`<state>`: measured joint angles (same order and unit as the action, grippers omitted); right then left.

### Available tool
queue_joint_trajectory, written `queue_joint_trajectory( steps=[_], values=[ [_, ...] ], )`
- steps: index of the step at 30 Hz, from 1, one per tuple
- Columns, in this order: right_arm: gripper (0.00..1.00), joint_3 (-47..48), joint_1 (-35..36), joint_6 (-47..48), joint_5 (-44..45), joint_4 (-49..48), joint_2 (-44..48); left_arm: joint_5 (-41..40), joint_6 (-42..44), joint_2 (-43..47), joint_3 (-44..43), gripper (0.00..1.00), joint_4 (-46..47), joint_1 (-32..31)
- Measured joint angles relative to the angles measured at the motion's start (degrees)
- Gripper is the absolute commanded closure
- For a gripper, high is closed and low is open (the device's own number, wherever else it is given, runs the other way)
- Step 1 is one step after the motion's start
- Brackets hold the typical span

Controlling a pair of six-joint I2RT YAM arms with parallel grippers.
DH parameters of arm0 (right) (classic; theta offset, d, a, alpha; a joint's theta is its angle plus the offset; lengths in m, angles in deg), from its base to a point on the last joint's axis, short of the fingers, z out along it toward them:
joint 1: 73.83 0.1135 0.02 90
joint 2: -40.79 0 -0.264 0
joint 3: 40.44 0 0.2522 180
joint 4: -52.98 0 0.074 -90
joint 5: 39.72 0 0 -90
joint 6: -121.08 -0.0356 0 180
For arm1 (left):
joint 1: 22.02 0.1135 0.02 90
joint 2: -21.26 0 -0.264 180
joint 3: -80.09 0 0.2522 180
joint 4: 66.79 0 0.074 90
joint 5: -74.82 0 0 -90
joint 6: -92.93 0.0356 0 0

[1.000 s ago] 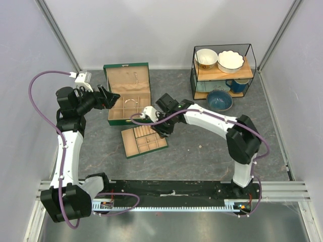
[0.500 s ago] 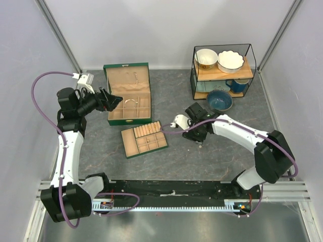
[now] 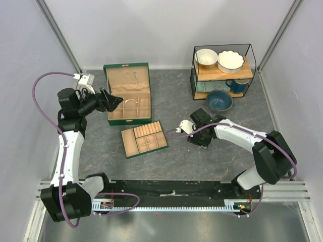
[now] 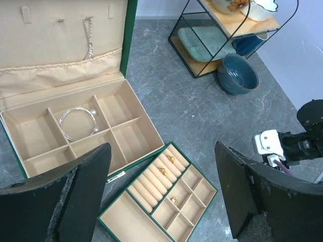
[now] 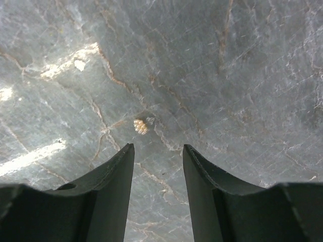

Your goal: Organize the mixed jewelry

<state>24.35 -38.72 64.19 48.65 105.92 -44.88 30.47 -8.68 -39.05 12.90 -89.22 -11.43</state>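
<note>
A tiny pale-gold stud (image 5: 142,126) lies on the grey table just beyond my right gripper (image 5: 159,146), whose fingers are open and empty, a little left of its middle. From above, that gripper (image 3: 203,141) points down at the table right of the loose tan tray (image 3: 132,150). The tray (image 4: 123,222) holds two gold rings (image 4: 163,171) on its rolls and a gold stud (image 4: 174,200) in a small cell. A silvery bangle (image 4: 76,121) rests in the green box (image 4: 128,35), and a thin chain (image 4: 89,43) hangs on its lid. My left gripper (image 4: 161,151) hovers open above the box and tray.
A black wire shelf (image 3: 251,56) at the back right carries two bowls (image 3: 230,60) on top and a blue mug (image 3: 237,85) below. A blue bowl (image 3: 219,100) sits on the table in front of it. The enclosure walls stand close on both sides.
My right arm has swung from over the tray to the right and come down over the stud on the table. Its jaws have opened slightly wider. The left arm has stayed still.
</note>
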Motion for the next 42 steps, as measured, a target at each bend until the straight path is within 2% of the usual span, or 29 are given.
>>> queue_joint_trajectory(
  steps=[16,20,24,35,42],
  values=[
    [0.53,0.0,-0.5,0.2,-2.7,-3.3,-4.4,0.0,0.0,0.0,0.3,0.09,0.0,0.0],
    [0.57,0.0,-0.5,0.2,-3.1,-3.5,-4.4,0.0,0.1,0.0,0.4,0.09,0.0,0.0],
    [0.65,0.0,-0.5,0.2,-3.6,-3.6,-4.5,0.0,0.1,0.0,0.4,0.09,0.1,0.0],
    [0.77,0.0,-0.5,0.2,-4.1,-3.6,-5.2,0.0,0.1,0.0,0.4,0.09,0.1,0.0],
    [0.79,0.0,-0.5,0.2,-4.2,-3.1,-5.1,0.0,0.1,0.0,0.4,0.09,0.1,0.0]
  ],
)
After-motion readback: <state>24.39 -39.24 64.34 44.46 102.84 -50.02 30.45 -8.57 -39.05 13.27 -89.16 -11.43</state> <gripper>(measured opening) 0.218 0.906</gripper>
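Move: The small gold earring lies on the table almost directly beneath the right hand, about 1 cm to its left and 2 cm below the fingertips. The ring tray is centred some 27 cm to that hand's left and 3 cm farther out; the blue bowl is about 20 cm ahead and 8 cm to its right. From the left hand the earring is roughly 33 cm to the right, 10 cm back and 26 cm below. The right fingers close around the little gold earring and pinch it between their tips, from about half open to nearly shut. Before that the hand sinks about 2 cm onto it and eases roughly 1 cm left to centre it, fingers kept pointing down; then it holds its place low over the table while the gap narrows. ##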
